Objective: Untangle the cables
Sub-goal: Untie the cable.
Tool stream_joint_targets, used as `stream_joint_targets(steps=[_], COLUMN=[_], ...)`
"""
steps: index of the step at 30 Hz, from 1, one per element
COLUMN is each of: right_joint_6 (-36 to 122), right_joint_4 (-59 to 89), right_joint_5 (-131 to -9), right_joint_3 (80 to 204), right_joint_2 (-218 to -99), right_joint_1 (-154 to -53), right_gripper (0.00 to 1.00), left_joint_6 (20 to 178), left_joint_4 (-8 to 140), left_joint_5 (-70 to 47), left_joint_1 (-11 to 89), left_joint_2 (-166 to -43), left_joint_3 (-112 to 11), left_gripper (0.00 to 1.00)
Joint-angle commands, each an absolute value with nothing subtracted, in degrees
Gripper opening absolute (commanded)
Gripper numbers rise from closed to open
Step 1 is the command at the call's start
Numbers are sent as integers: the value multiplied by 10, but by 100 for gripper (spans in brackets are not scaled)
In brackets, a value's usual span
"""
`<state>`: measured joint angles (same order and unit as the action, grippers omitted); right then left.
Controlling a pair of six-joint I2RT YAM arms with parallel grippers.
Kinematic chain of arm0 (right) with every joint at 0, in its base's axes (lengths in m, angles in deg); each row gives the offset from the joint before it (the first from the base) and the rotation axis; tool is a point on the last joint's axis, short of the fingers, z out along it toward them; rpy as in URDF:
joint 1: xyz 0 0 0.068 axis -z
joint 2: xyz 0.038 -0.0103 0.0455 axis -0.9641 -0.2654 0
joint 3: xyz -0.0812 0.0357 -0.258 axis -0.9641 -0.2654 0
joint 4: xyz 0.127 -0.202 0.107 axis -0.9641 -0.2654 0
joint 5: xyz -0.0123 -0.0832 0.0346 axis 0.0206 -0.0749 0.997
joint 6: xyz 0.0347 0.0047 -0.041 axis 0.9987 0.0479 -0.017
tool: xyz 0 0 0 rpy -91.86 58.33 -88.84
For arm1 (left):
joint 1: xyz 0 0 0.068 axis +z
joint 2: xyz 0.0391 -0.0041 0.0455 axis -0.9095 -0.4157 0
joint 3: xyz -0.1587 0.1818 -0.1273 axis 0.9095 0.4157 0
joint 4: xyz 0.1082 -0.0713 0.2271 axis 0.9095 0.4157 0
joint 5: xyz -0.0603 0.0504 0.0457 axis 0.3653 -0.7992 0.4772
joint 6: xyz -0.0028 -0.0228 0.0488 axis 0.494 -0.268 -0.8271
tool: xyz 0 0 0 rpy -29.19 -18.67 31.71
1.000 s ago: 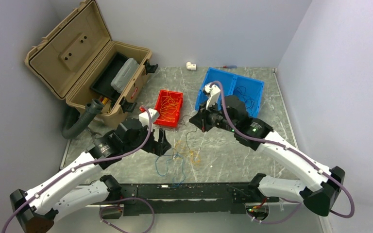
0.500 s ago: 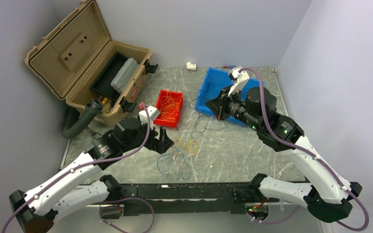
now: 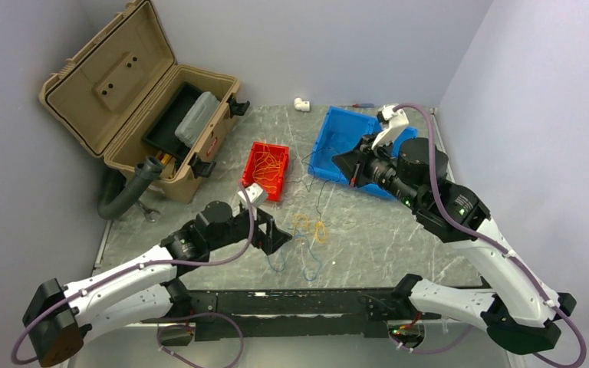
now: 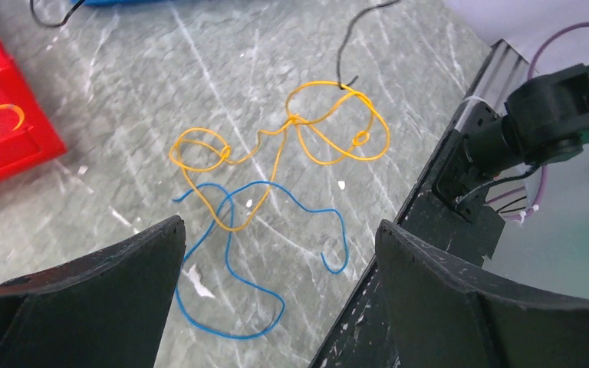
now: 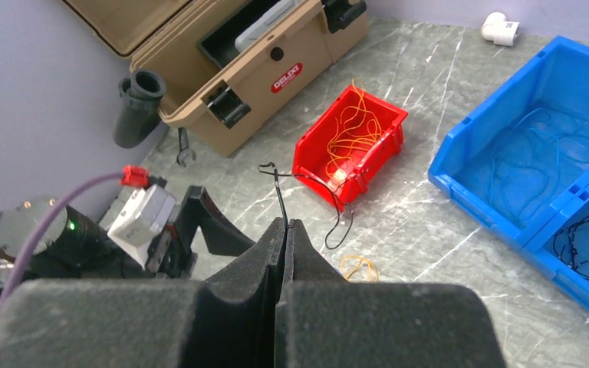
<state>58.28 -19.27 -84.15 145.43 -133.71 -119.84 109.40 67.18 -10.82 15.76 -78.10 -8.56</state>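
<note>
A yellow cable (image 4: 295,119) lies in loops on the marble table, crossing a blue cable (image 4: 281,305) nearer the front rail. My left gripper (image 4: 280,226) hovers open above them, with the blue loops between its fingers and nothing held. In the top view the left gripper (image 3: 272,234) sits just left of the yellow cable (image 3: 312,228). My right gripper (image 5: 285,224) is shut on a thin black cable (image 5: 278,201), lifted above the table. The right gripper (image 3: 347,164) hangs in front of the blue bin, and the black cable (image 4: 340,61) trails down towards the yellow loops.
A red bin (image 3: 268,170) holds yellow-orange wires. A blue bin (image 3: 336,142) at the back right holds blue and dark wires. An open tan toolbox (image 3: 134,100) and a grey pipe elbow (image 3: 126,192) stand at the back left. The black front rail (image 4: 429,222) borders the cables.
My right gripper has risen and pulled back right towards the blue bin with the black cable. The left gripper has edged right over the blue and yellow cables, which shifted right.
</note>
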Motion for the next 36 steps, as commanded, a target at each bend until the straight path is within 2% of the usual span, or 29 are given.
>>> stream_joint_targets(steps=[1,11,29,36], right_joint_6=[613,640,645,658], right_joint_4=[-162,-126,-40,-25], right_joint_5=[-863,-883,-906,-897], right_joint_3=[1472,1492,1582,1581], right_joint_2=[-1320,-1323,-1375,-1377], right_joint_1=[-1197,-1197,-1197,-1197], right_gripper=[0,0,0,0], left_joint_6=[1049,932,906,894], left_joint_4=[478,368,265,190], left_joint_5=[-84,-120,-130,-129], left_joint_1=[131,69,51,50], left_joint_2=[-782,-792,-824,-895], left_joint_3=[-35,18,28,6], left_gripper=[96,95,93,92])
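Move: The yellow cable's far loop, where my black cable is caught, lies about 11 cm ahead of my open left hand, 15 cm to its right and 17 cm below. The yellow's near loop sits 12 cm ahead and 9 cm right of that hand, the blue cable 3 cm ahead and 8 cm right, both down on the table. From my right hand, high up with the black cable, the far loop is 6 cm ahead, 2 cm left and 39 cm below; the blue box is 38 cm ahead and 15 cm right. I lift my right hand about 12 cm, still pinching the black cable and tipping its fingers up some 20 degrees, to draw the yellow loop off the table. Meanwhile I take my left hand, wide open and touching nothing, about 5 cm right and slightly back, towards the rising yellow loop, tilting its fingers up until nearly level. ##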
